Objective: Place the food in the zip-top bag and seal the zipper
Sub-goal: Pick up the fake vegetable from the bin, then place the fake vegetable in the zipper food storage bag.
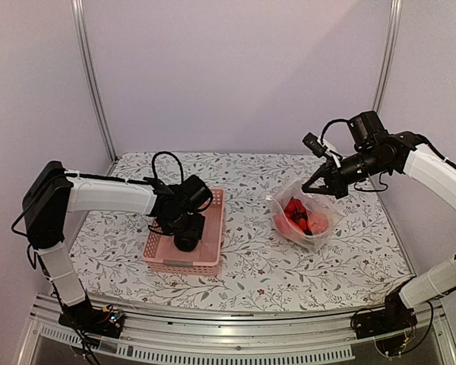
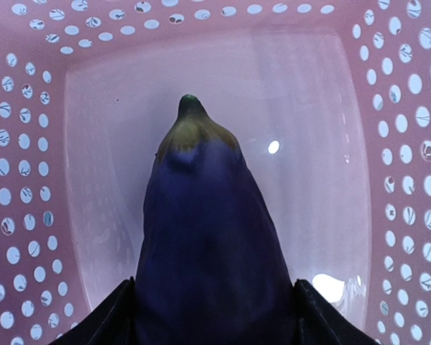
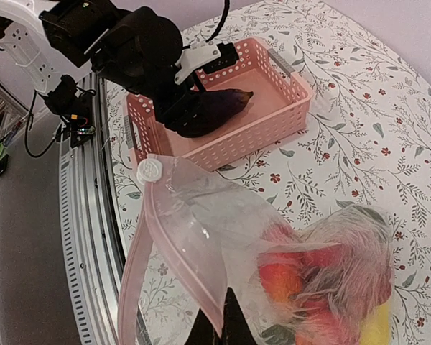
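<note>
A dark purple eggplant (image 2: pixel 208 244) lies in the pink basket (image 2: pixel 29 180), stem end pointing away. My left gripper (image 2: pixel 214 320) is down in the basket (image 1: pixel 213 255), its two fingers pressed against the eggplant's sides. The clear zip-top bag (image 1: pixel 310 220) stands to the right with red and yellow food (image 3: pixel 309 280) inside. My right gripper (image 3: pixel 226 327) is shut on the bag's mouth edge and holds it up. The pink zipper strip (image 3: pixel 169 241) curves open, with a white slider (image 3: pixel 149 171) at its end.
The pink basket (image 3: pixel 291 100) sits left of centre on the floral tablecloth (image 1: pixel 266 274). The left arm (image 1: pixel 110 195) reaches over the basket from the left. A metal rail (image 1: pixel 235 346) runs along the near table edge. Walls enclose the back and sides.
</note>
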Controlling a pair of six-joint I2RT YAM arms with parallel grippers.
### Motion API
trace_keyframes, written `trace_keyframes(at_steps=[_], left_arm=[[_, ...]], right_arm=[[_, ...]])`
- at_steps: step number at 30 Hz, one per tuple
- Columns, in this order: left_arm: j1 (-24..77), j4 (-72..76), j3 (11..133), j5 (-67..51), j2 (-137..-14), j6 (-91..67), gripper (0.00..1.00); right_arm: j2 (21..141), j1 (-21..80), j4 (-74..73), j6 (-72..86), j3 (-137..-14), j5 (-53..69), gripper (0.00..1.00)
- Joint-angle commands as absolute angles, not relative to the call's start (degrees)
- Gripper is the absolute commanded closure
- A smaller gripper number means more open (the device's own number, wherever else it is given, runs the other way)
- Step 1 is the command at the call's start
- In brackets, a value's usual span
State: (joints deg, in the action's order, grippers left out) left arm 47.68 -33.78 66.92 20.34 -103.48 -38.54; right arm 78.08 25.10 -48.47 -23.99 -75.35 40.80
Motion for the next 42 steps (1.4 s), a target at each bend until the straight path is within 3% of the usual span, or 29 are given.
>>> trace_keyframes(at_steps=[1, 18, 27, 35, 42], left_arm=[[47.66, -35.60, 66.54, 21.62, -100.22, -36.69, 0.39], [49.13, -35.82, 67.82, 21.92, -89.13, -31.41, 0.46], [57.23, -31.83, 71.65, 24.14, -84.31, -24.68, 0.50], [68.61, -17.31, 73.25, 25.34, -81.80, -15.56, 0.51], [77.12, 1.57, 71.24, 21.13, -82.93, 2.25, 0.52]], right_arm=[[77.05, 25.14, -48.22, -23.73, -74.64, 40.16, 1.00], [77.49, 25.16, -47.68, -24.17, -74.43, 40.00, 1.00], [77.63, 25.14, -48.30, -23.93, -75.43, 39.29, 1.00], [77.69, 25.18, -50.24, -23.78, -77.20, 39.45, 1.00], [78.47, 25.24, -53.87, -24.08, -80.45, 40.09, 1.00]])
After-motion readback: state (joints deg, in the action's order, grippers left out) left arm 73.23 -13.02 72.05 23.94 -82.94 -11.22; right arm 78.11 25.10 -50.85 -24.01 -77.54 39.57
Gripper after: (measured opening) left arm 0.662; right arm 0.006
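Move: The left fingers already grip the eggplant low in the bin. The bag's open mouth, where it is to go, lies some 35 cm to this hand's right, 3 cm back and about 14 cm higher. The food in the bag is roughly 37 cm right, 7 cm farther out and level; the bin's middle is about 4 cm ahead and 2 cm below. From the right gripper, pinching the rim, the mouth's middle is about 3 cm left, 2 cm back and 5 cm below. Keeping its grip on both sides of the eggplant, the left hand lifts it straight up out of the bin for the first 8 cm, then speeds up and sweeps right and back while still climbing, towards the bag: about 24 cm up, 16 cm right and 11 cm back in all. The wrist swings some 40 degrees clockwise and tips the fingers upward, bringing the stem end round towards the bag. ##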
